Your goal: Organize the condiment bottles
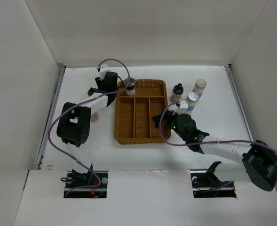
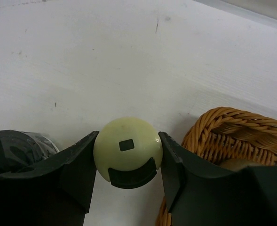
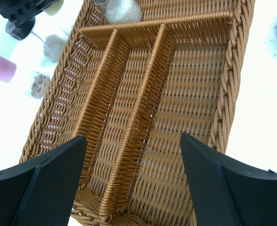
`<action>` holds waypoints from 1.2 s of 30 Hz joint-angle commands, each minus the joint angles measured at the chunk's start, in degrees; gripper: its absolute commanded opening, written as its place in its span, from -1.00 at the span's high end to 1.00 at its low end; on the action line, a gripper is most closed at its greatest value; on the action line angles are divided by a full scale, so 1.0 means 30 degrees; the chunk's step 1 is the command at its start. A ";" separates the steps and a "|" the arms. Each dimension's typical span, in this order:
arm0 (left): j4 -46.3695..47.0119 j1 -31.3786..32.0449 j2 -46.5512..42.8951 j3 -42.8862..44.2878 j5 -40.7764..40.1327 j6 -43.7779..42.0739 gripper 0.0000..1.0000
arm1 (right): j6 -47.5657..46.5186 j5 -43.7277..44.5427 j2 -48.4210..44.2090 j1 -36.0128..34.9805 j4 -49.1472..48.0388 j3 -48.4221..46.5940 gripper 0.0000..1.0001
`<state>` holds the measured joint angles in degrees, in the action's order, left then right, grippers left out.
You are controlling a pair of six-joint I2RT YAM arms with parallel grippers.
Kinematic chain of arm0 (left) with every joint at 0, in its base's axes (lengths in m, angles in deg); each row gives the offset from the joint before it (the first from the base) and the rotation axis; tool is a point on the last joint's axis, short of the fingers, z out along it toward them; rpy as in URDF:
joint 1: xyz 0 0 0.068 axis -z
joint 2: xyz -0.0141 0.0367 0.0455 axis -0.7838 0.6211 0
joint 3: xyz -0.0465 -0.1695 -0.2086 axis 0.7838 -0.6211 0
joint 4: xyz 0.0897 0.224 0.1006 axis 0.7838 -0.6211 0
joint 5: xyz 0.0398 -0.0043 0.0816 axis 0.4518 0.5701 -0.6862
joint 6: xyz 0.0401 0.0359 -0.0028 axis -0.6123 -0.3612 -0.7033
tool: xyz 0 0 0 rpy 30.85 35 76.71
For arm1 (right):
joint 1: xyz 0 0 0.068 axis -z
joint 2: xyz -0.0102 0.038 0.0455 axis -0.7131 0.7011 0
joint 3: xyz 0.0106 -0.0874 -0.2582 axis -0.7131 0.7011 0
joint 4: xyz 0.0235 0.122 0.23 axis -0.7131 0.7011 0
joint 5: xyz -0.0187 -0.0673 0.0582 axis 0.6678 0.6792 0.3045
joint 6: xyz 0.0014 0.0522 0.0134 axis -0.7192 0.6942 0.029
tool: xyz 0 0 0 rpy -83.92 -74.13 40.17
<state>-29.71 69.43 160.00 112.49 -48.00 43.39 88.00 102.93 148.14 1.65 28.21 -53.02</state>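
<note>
My left gripper (image 2: 128, 143) is shut on the pale yellow cap (image 2: 127, 146) of a small bottle, just outside the brown wicker tray (image 2: 232, 129) at its far left corner. A black-capped bottle (image 2: 16, 150) stands close on its left. In the top view the left gripper (image 1: 111, 86) sits beside a clear jar (image 1: 130, 87) standing in the tray's far compartment. My right gripper (image 3: 133, 160) hangs open over the tray's long compartments (image 3: 176, 94) with nothing between its fingers. A black-capped bottle (image 1: 177, 92) and two taller blue-labelled bottles (image 1: 200, 87) (image 1: 192, 100) stand right of the tray.
A pink-capped jar (image 3: 2, 68) and another small jar (image 3: 39, 85) sit on the table left of the tray (image 1: 140, 134). White walls enclose the table on three sides. The left arm's elbow (image 1: 73, 125) lies near the tray's left side.
</note>
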 commanded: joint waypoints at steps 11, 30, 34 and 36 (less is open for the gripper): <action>0.1694 0.2362 -0.7537 -0.3793 -0.1151 0.0494 0.37 | 0.0096 -0.0176 -0.0202 0.0095 -0.1202 -0.0132 -0.74; 0.2017 0.5586 -0.5317 -0.4972 0.0283 0.1933 0.35 | 0.0154 0.0000 -0.0144 0.0241 -0.1407 0.0014 -0.73; 0.1958 0.5937 -0.4553 -0.5058 -0.0509 0.1816 0.29 | 0.0067 0.0000 -0.0143 0.0271 -0.1260 -0.0103 -0.73; 0.2073 0.6141 -0.4464 -0.5145 -0.0334 0.1816 0.05 | 0.0183 -0.0116 -0.0057 0.0300 -0.1378 -0.0015 -0.73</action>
<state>-24.84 86.74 146.64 95.44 -48.52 48.49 88.03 102.63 148.57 2.02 27.97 -53.02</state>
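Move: The pale-capped bottle is already between the left fingers; its place is the far end of the basket's left-hand narrow compartment, about 10 cm back and 11 cm right of that hand, some 8 cm lower. The clear-topped shaker in the basket stands roughly 13 cm right and 3 cm back, the black-capped bottle about 8 cm left and 5 cm back, both some 4 cm below. From the right hand that compartment end is about 10 cm ahead, 22 cm left, 9 cm lower. The pale-capped bottle, still pinched by its cap, is lifted about 11 cm off the table by the left hand as it draws back and right, carried over the basket's left rim while turning some 15 degrees clockwise, then lowered by about as much into the left-hand compartment, just nearer than the shaker. The fingers keep their hold. ##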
